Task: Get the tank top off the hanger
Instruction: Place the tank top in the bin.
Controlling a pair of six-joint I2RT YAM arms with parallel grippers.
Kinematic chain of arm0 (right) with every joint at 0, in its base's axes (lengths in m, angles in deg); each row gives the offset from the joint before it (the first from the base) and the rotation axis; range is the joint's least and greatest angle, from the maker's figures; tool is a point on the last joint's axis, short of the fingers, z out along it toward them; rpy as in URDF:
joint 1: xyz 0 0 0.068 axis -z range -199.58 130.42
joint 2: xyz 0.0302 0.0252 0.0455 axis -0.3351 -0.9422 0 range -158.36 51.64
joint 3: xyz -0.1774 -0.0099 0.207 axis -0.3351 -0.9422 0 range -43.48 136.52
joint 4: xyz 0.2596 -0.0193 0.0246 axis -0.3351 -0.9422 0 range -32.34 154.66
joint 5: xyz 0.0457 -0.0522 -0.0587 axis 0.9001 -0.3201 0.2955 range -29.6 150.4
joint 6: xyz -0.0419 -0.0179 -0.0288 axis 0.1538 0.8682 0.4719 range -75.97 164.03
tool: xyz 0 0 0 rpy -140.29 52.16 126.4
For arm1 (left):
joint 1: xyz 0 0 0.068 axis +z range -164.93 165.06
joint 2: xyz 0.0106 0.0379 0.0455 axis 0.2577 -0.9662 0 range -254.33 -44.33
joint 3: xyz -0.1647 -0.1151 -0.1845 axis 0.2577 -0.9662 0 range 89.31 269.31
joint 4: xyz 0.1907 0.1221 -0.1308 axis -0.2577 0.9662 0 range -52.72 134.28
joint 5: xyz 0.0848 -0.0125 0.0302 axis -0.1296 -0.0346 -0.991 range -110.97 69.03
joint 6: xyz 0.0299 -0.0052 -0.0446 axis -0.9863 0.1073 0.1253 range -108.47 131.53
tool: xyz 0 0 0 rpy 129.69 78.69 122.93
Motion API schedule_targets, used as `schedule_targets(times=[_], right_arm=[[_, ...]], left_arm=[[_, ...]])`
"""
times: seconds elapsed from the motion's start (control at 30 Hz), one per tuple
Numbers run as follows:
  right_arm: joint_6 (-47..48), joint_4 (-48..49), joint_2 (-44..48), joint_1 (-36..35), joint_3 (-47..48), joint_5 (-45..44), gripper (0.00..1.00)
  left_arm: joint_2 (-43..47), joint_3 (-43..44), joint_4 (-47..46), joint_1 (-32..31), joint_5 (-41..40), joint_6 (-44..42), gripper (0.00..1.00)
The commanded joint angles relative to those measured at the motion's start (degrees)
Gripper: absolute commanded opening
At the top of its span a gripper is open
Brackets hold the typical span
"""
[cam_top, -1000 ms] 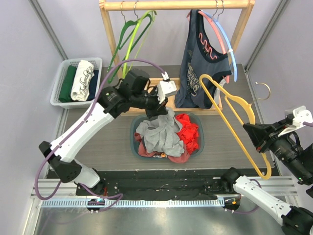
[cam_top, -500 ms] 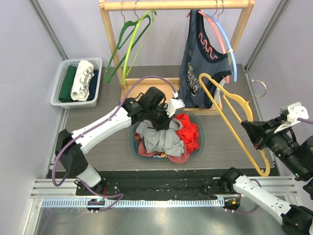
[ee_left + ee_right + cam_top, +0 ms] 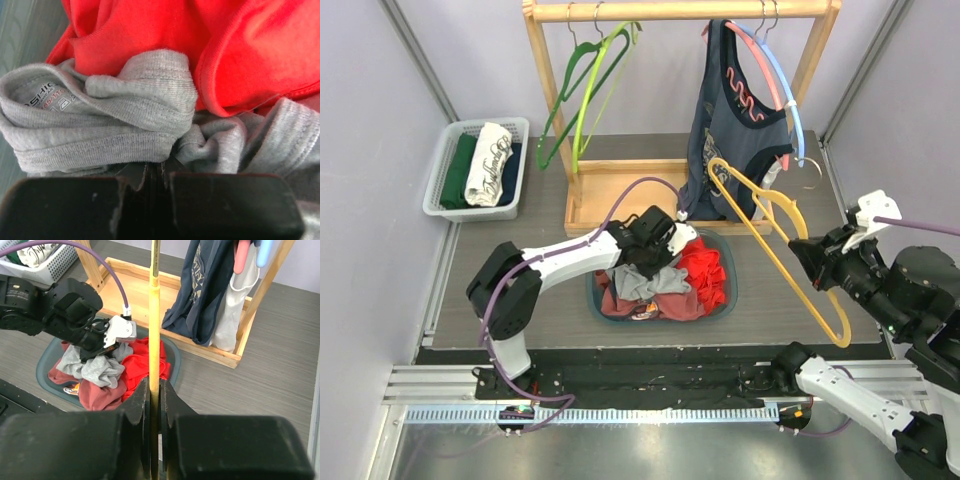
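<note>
The grey tank top [image 3: 645, 285] lies bunched in the teal basket [image 3: 728, 292], off the hanger. My left gripper [image 3: 647, 268] is pressed down into it and shut on a fold of the grey tank top [image 3: 115, 130]; in the left wrist view the left gripper [image 3: 155, 172] has its jaws together with cloth at the tips. To the right, my right gripper [image 3: 802, 262] is shut on the bare yellow hanger [image 3: 770, 240], held above the table. In the right wrist view the yellow hanger [image 3: 154, 315] runs straight up from the right gripper [image 3: 154, 390].
Red clothes [image 3: 705, 270] also fill the basket. A wooden rack [image 3: 680, 10] behind carries green hangers [image 3: 580, 90] and a navy tank top [image 3: 730, 130] on pink and blue hangers. A white basket [image 3: 480, 165] of folded clothes stands at the back left.
My left gripper has come down, lowering the grey tank top into the basket. My right gripper has carried the yellow hanger left and toward the rack.
</note>
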Motion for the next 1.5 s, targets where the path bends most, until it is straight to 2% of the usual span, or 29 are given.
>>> schedule_targets(times=[0.0,0.13,0.2,0.27,0.37,0.47,0.63,0.8,0.87,0.9,1.0,1.13,1.33,1.47], right_arm=[[1.9,4.3,-2.6,0.2,1.1,-0.5,0.01],[2.7,4.1,-3.5,0.2,1.2,-0.8,0.01],[3.0,4.0,-3.6,0.2,0.9,-1.3,0.01],[3.1,4.0,-3.6,0.2,0.8,-1.4,0.01],[3.6,3.9,-4.0,0.2,1.4,-1.6,0.01],[3.7,3.8,-4.4,0.2,2.1,-1.4,0.01],[3.6,3.9,-4.7,0.2,2.3,-0.6,0.01],[3.0,4.2,-4.7,0.2,2.4,0.1,0.01],[2.8,4.2,-4.9,0.2,2.4,0.1,0.01],[2.9,4.2,-4.8,0.2,2.2,0.1,0.01],[2.7,4.6,-5.2,0.2,1.4,-0.3,0.01],[2.3,5.4,-5.4,0.2,0.8,-0.1,0.01],[1.6,6.4,-6.5,0.2,0.5,0.4,0.01],[1.3,6.9,-7.0,0.2,0.5,0.8,0.01]], left_arm=[[-1.1,-8.2,-0.7,-0.3,-0.7,0.6,0.0],[-0.1,-12.5,-2.4,-1.1,-0.3,-0.1,0.02],[-0.1,-12.1,-2.3,-1.6,-0.5,-0.9,0.35],[0.2,-9.2,0.1,-1.9,-1.1,-2.3,0.63],[1.3,-2.2,5.1,-1.9,-4.0,-3.6,0.83],[2.8,6.6,10.8,-2.0,-6.2,-3.6,0.87],[4.9,18.0,17.4,-2.0,-10.4,-3.0,0.88],[7.3,22.4,22.8,-1.8,-12.3,-5.3,0.89],[8.3,22.5,25.6,-1.8,-8.2,-4.3,0.89],[8.9,22.3,26.7,-1.8,-0.3,-3.9,0.89],[10.4,18.5,29.1,-1.9,11.3,-2.0,0.89],[11.4,13.5,26.6,-1.9,17.4,-1.2,0.88],[10.8,7.9,19.5,-2.1,19.2,0.6,0.88],[8.7,3.1,13.7,-2.1,11.6,-0.1,0.89]])
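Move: The left hand is already inside the bin, shut on the grey tank top; the bin's middle lies about 3 cm back from it, level sideways and some 3 cm below. The red cloth is about 9 cm to its right and 1 cm back, the rack base some 14 cm ahead and 2 cm right. From the right hand, still holding the yellow hanger, the bin lies roughly 9 cm ahead, 21 cm left and 35 cm below. Left hand lets go of the grey tank top, rises 14 cm, draws back 11, sinking; right edges forward-left. ##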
